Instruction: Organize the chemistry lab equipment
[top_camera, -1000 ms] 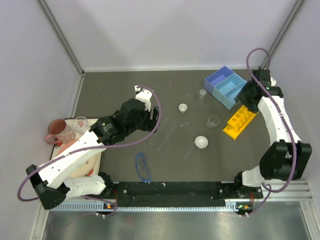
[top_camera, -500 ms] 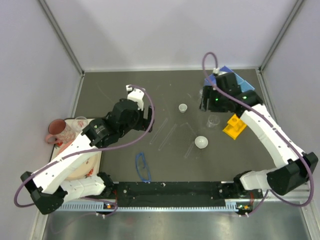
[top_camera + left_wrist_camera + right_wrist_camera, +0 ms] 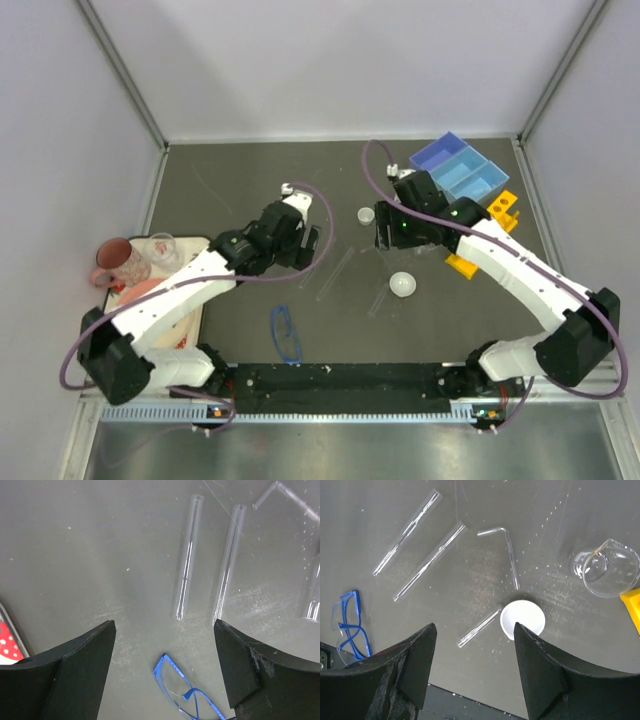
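Note:
My left gripper [image 3: 165,626] is open and hangs over bare table, with nothing between its jaws. Two thin clear tubes [image 3: 186,557] [image 3: 227,565] lie just beyond it, and the blue-framed goggles [image 3: 186,696] lie under it. My right gripper [image 3: 475,626] is also open and empty, above a short tube [image 3: 479,628] and a white dish [image 3: 522,619]. A clear beaker [image 3: 607,567] stands to the right of that dish. From above, a second white dish [image 3: 366,215] shows beside the right gripper [image 3: 383,228]. The light-blue tray [image 3: 455,172] is at the back right, and the yellow rack [image 3: 503,208] is partly hidden under the right arm.
A bent clear tube [image 3: 505,550] lies by the dish. At the left edge stand a dark-pink mug [image 3: 113,262] and a clear cup [image 3: 160,250], beside a pink plate [image 3: 150,300]. Walls close the table in on three sides.
The right arm has swung left from the tray and rack to above the table's middle. The left arm has moved down, toward the table. No object has moved.

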Controlling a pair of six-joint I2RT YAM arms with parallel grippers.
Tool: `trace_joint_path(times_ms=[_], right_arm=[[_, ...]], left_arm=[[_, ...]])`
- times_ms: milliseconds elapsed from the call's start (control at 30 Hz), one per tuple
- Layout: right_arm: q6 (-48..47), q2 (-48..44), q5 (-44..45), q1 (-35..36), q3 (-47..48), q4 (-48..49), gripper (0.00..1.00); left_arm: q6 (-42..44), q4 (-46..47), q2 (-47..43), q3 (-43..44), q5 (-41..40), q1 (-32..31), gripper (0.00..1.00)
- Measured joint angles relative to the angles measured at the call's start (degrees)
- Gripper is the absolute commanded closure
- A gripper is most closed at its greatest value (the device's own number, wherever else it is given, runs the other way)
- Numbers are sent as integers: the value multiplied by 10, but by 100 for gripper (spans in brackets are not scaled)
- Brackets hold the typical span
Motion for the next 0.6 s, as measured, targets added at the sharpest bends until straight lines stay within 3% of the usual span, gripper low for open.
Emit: trace_joint_path(times_ms=[300,600], right_arm=[[5,-125,-24,0,-83,12,36],[8,-209,-54,0,-132,7,34]], left_arm=[[45,50,161,4,48,0,17],[96,80,239,31,72,0,18]])
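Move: The left hand is open and empty, with the left one of two glass tubes centred about 7 cm ahead of it, 6 cm to its right and 14 cm below. The second glass tube's middle lies about 4 cm ahead and 10 cm right of the hand, and the blue goggles about 13 cm back and 1 cm left, both also on the table. From the right hand, the left glass tube is some 6 cm ahead, 18 cm to its left and 16 cm below. Down towards the left glass tube goes the left hand, sinking about 10 cm while easing right and a little forward, slowing near the end; it tips some 10 degrees steeper and turns slightly clockwise, fingers staying open and still clear of the glass. The empty right hand draws back about 6 cm, with a smaller drift right and slightly up. ##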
